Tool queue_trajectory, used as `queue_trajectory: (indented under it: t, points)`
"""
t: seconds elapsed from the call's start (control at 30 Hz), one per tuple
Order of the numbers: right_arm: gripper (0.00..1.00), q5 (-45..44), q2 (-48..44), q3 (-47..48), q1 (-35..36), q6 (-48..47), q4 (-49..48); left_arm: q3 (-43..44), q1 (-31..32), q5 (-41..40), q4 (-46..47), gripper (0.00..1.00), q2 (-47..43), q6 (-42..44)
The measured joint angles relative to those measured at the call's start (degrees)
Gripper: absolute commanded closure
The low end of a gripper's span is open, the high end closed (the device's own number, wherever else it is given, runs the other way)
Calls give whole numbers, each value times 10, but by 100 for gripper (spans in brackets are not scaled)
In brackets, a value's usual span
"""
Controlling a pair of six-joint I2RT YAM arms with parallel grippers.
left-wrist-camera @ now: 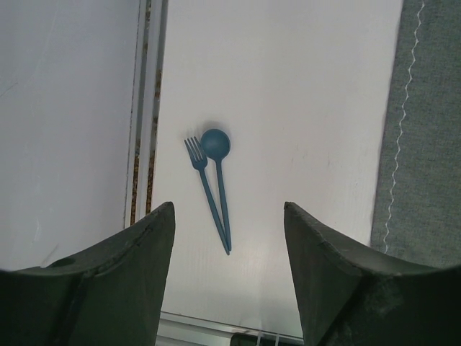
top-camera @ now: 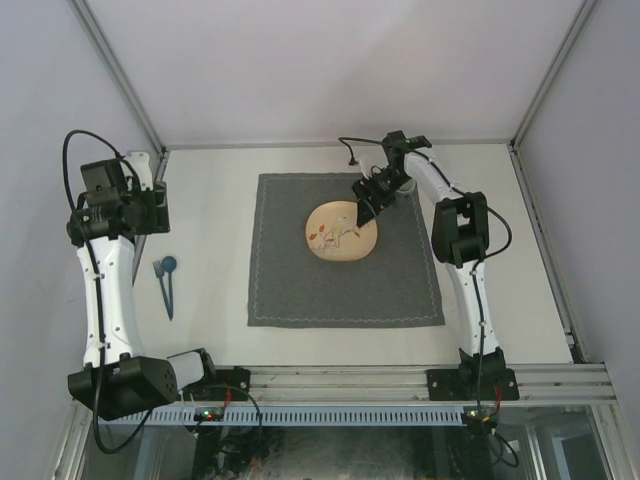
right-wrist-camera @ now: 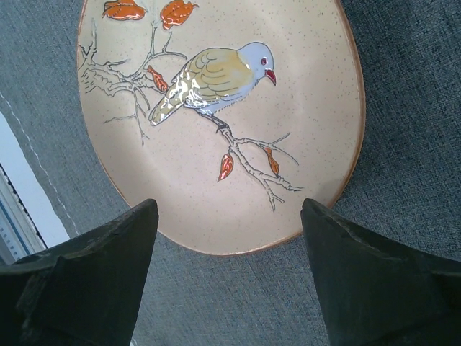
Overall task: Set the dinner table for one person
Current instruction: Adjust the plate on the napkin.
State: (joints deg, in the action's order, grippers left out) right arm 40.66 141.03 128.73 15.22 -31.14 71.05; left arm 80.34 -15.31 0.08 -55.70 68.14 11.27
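The dinner table (top-camera: 210,190) is a large off-white surface with a square dark grey stitched placemat (top-camera: 345,290) at its middle. A cream plate (top-camera: 335,240) with a painted bird and orange leaves lies on the mat's far half. My right gripper (top-camera: 362,208) hovers open over the plate's far right rim; in its wrist view the plate (right-wrist-camera: 216,122) lies just beyond the empty right gripper (right-wrist-camera: 229,203). A blue fork (left-wrist-camera: 205,184) and blue spoon (left-wrist-camera: 218,162) lie side by side on the bare table, left of the mat. My left gripper (left-wrist-camera: 229,207) stands open above them, holding nothing.
Metal rails edge the table: one along the near side (top-camera: 400,380) and one on the left (left-wrist-camera: 144,108), close to the cutlery (top-camera: 165,285). Pale walls enclose the left, back and right. The mat's stitched left edge (left-wrist-camera: 396,144) shows at the right of the left wrist view.
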Motion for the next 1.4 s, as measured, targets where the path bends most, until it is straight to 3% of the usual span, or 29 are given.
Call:
queue_trajectory:
  t: [0.43,1.4]
  points:
    - [20,2,0,1,-3,-2,1,0,0,-12,-6,34,0,4]
    - [19,3,12,-4,95,11,-9,0,0,-14,-5,35,-6,14]
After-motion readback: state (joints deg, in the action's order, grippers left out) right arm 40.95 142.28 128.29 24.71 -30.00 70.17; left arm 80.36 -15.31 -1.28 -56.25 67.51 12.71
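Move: The plate's middle lies about 6 cm to the right hand's left and 2 cm back, a couple of centimetres below; the open fingers are already over its right-hand part. The napkin beneath is centred some 5 cm back and 3 cm left of that hand. The mug stands roughly 9 cm ahead and 10 cm to its right, about level in height. From the idle left hand the plate is some 42 cm right, 10 cm ahead and 23 cm below. The fingertips seem to stay on or just above the plate as the right hand, after a short near-standstill, sweeps about 7 cm left and 4 cm back from the right-hand part over the painted bird. It sinks only about 1 cm and turns some 10 degrees counter-clockwise, fingers staying wide open. ##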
